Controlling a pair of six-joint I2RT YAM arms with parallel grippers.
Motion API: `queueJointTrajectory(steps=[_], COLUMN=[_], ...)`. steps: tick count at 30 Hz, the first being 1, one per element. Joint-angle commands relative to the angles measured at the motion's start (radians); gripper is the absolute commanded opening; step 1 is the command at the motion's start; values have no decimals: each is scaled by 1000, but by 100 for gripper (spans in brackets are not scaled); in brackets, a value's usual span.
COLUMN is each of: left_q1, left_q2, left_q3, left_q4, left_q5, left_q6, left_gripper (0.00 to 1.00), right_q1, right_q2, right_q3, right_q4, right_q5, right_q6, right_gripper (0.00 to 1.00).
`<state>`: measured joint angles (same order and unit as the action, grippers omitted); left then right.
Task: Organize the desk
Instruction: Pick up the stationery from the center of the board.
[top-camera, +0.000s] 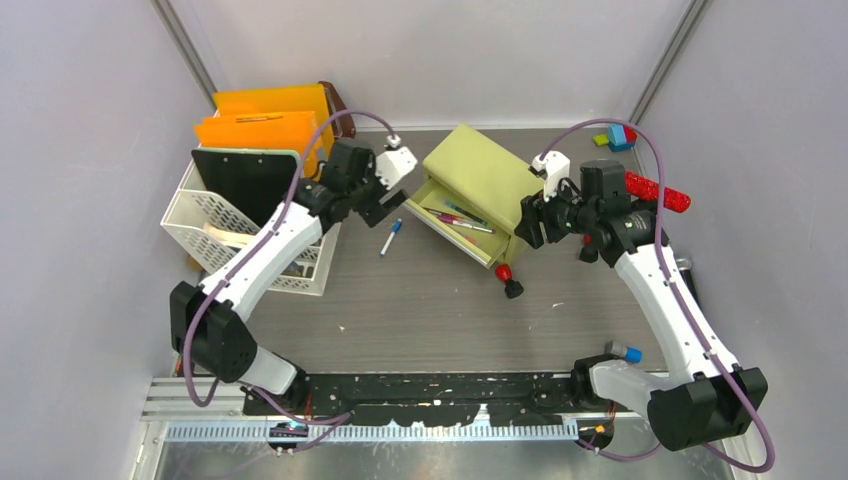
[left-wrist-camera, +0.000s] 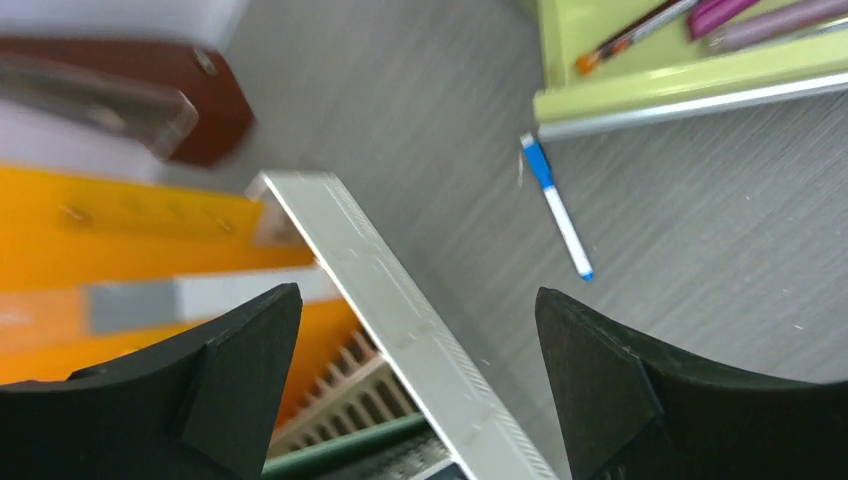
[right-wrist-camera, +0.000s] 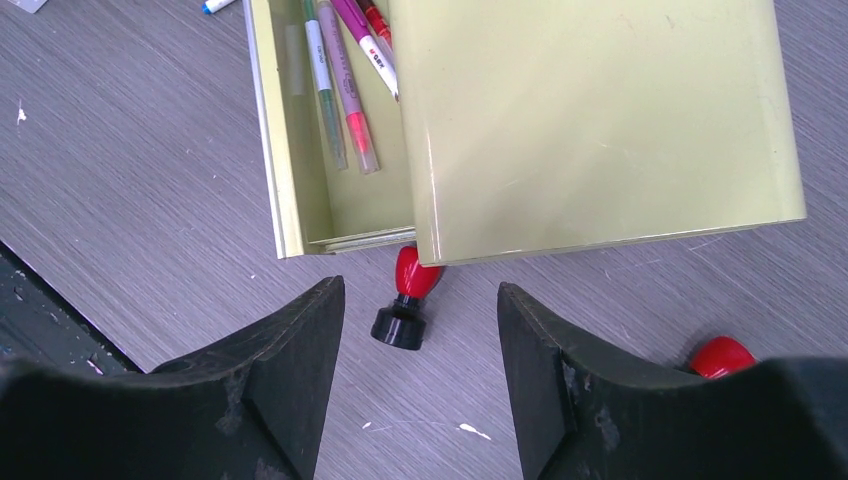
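The desk (top-camera: 440, 310) is a grey wood-grain top. A yellow-green cabinet (top-camera: 485, 170) stands on it, its drawer (right-wrist-camera: 300, 130) pulled out with several pens inside. A blue-and-white pen (top-camera: 390, 238) lies loose on the desk by the drawer. My left gripper (top-camera: 383, 207) is open and holds nothing. It hangs over the corner rim of the white basket (left-wrist-camera: 400, 320), with the pen (left-wrist-camera: 557, 205) ahead of it. My right gripper (right-wrist-camera: 420, 290) is open above a red-and-black stamp (right-wrist-camera: 405, 305) that lies at the cabinet's near corner.
The white basket (top-camera: 230, 245) at the left holds orange folders (top-camera: 265, 125) and a black board (top-camera: 245, 180). A brown object (left-wrist-camera: 190, 100) lies behind it. A red object (top-camera: 655, 190) and small coloured blocks (top-camera: 615, 137) are at the back right. The black perforated rail (top-camera: 430, 395) runs along the near edge.
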<state>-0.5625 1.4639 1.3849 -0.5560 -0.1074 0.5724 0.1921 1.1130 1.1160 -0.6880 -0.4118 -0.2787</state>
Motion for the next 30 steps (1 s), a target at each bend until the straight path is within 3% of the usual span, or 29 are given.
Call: queueJointTrajectory(steps=[1,7,17,30], left_q1=[113,145,145,145], left_q2=[53,149,332,414], left_q3=[-71,-131,-146,-135], left_q4=[-84,-15,68,110], left_q5=[202,263,243,224], left_q6=[-334,-431,-513,-513], left_gripper=[89,85,76,53], right_q1=[-7,-8,-12,-15], right_q2=[5,11,15,25], right_q3=[1,-4,-8,-9], right_q4=[41,40,38,32], right_q5=[-22,-22,-22,-31], right_q6=[16,17,13,7], right_gripper=[64,64,63,63])
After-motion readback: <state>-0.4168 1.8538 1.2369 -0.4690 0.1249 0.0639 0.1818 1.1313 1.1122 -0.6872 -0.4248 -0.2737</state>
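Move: The left hand hovers high above the blue-and-white marker, which lies about 3 cm ahead, 1 cm to the right and some 23 cm below. The open drawer with pens is centred about 15 cm to the right of this hand and 6 cm ahead, the white basket about 24 cm to its left and 6 cm ahead. From the right hand the marker lies some 28 cm left, 11 cm ahead and 21 cm below. The left hand plunges about 20 cm towards the marker, tipping some 35 degrees steeper, its open fingers partly closing. ##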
